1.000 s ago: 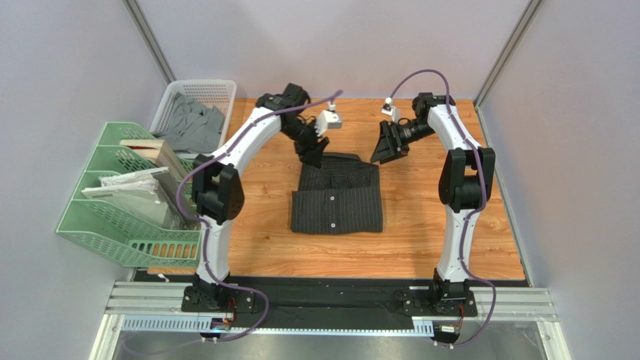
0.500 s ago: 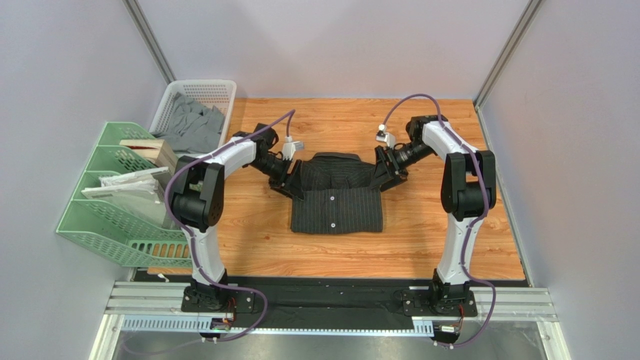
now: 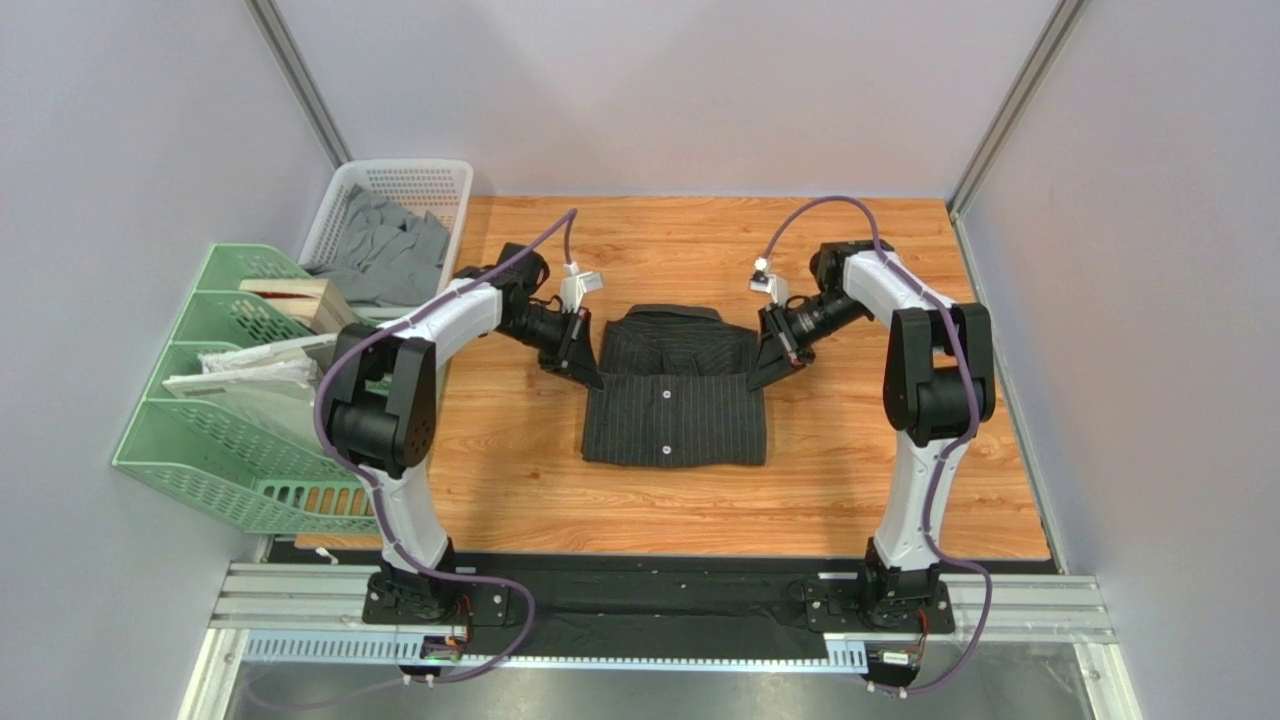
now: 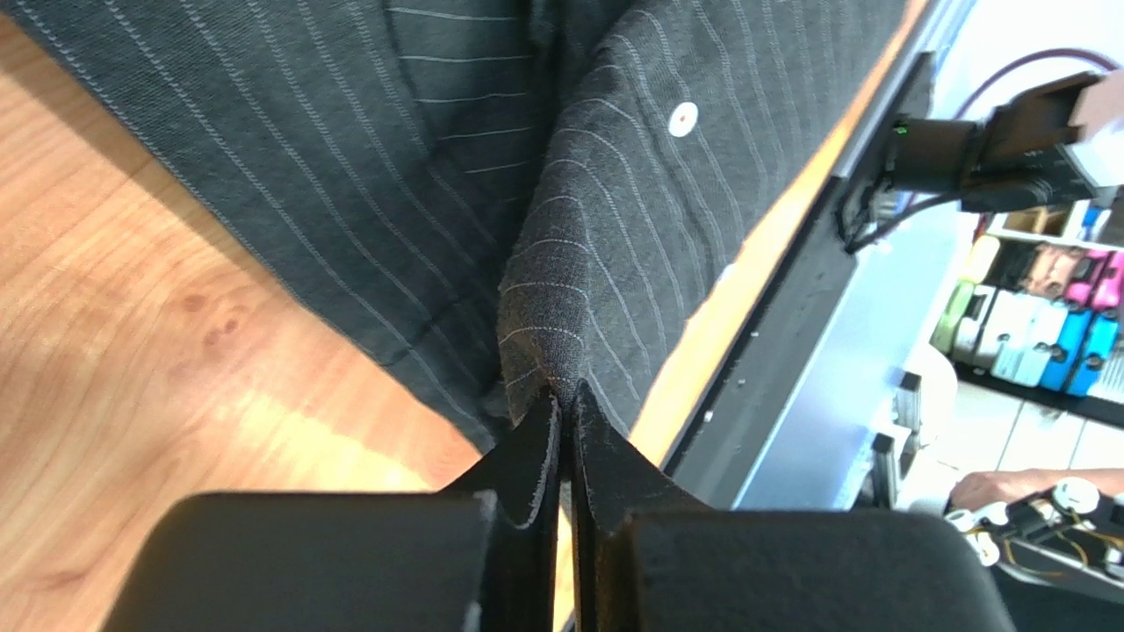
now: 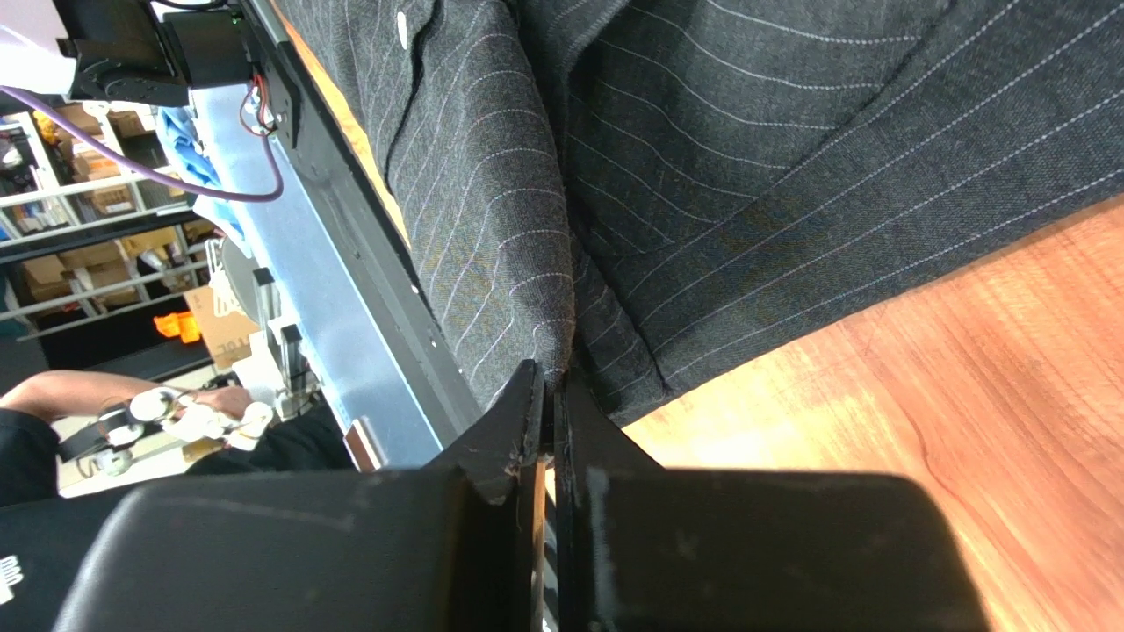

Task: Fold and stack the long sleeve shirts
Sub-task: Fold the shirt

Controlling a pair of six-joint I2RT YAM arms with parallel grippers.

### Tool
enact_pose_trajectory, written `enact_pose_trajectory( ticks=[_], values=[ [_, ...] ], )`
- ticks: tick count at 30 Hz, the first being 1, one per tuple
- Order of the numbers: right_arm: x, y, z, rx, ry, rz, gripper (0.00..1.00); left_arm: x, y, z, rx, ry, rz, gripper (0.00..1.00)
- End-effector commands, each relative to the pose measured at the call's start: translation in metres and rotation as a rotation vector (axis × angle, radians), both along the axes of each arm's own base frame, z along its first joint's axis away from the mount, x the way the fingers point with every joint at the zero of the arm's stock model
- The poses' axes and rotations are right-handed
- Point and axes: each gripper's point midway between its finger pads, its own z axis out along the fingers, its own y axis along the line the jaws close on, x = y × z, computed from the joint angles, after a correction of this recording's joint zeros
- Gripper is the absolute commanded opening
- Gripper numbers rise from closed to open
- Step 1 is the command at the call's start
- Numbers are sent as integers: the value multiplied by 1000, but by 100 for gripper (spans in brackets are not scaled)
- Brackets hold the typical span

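A dark pinstriped long sleeve shirt [image 3: 676, 393] lies partly folded at the middle of the wooden table [image 3: 872, 465], its lower half doubled over so the button placket faces up. My left gripper [image 3: 591, 375] sits at the fold's left end, shut on the shirt's edge. In the left wrist view the fingertips [image 4: 570, 395] pinch a ridge of the striped fabric [image 4: 633, 198]. My right gripper [image 3: 756, 375] is at the fold's right end, likewise shut on the cloth. The right wrist view has its tips [image 5: 552, 375] closed on the shirt's folded edge [image 5: 501, 198].
A white basket [image 3: 406, 167] holding grey clothing [image 3: 383, 255] stands at the back left. A green file rack [image 3: 226, 435] with papers sits beside the table's left edge. Grey walls enclose the table on three sides.
Both grippers have dropped from above the shirt's collar end to the two ends of the fold line and have shut on the fabric there.
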Motion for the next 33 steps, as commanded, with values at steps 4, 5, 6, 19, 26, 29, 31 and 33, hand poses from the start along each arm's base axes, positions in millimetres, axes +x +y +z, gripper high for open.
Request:
enact_pose_trajectory(
  ticks=[4,5,6,19,26,29,31,33],
  values=[
    [17,-6,42,36,-79,-38,0,13,-6,59,-100,-89,-34,0],
    [26,-7,49,40,-106,-43,0,18,-7,59,-99,-89,-36,0],
    [29,-7,48,42,-92,-43,0,28,-9,67,-99,-117,-34,0],
    [112,-22,-24,-97,-90,-102,0,113,-8,-13,106,-29,51,1],
    [96,-20,-62,-143,-20,-70,0,101,3,-38,179,23,28,0],
    [74,-15,-51,-131,-23,-41,0,66,6,-41,176,89,1,0],
    [44,-12,-55,-119,37,-19,0,49,5,-37,156,110,-12,0],
    [16,-9,-45,-106,65,-8,0,27,3,-26,117,125,-23,0]
  ],
)
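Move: Both hands already pinch the corners of the shirt's raised flap, 7 cm or so above the table. The collar lies roughly 14 cm ahead of the left hand and 9 cm to its right, and some 14 cm ahead of the right hand and 9 cm to its left. The shirt's near fold has its middle about 7 cm back from either hand and 9 cm inward; the lower button sits about 3 cm farther out than that fold. Both hands carry the still-pinched flap corners up and about 10 cm forward, lower them, then draw back 4–5 cm. ##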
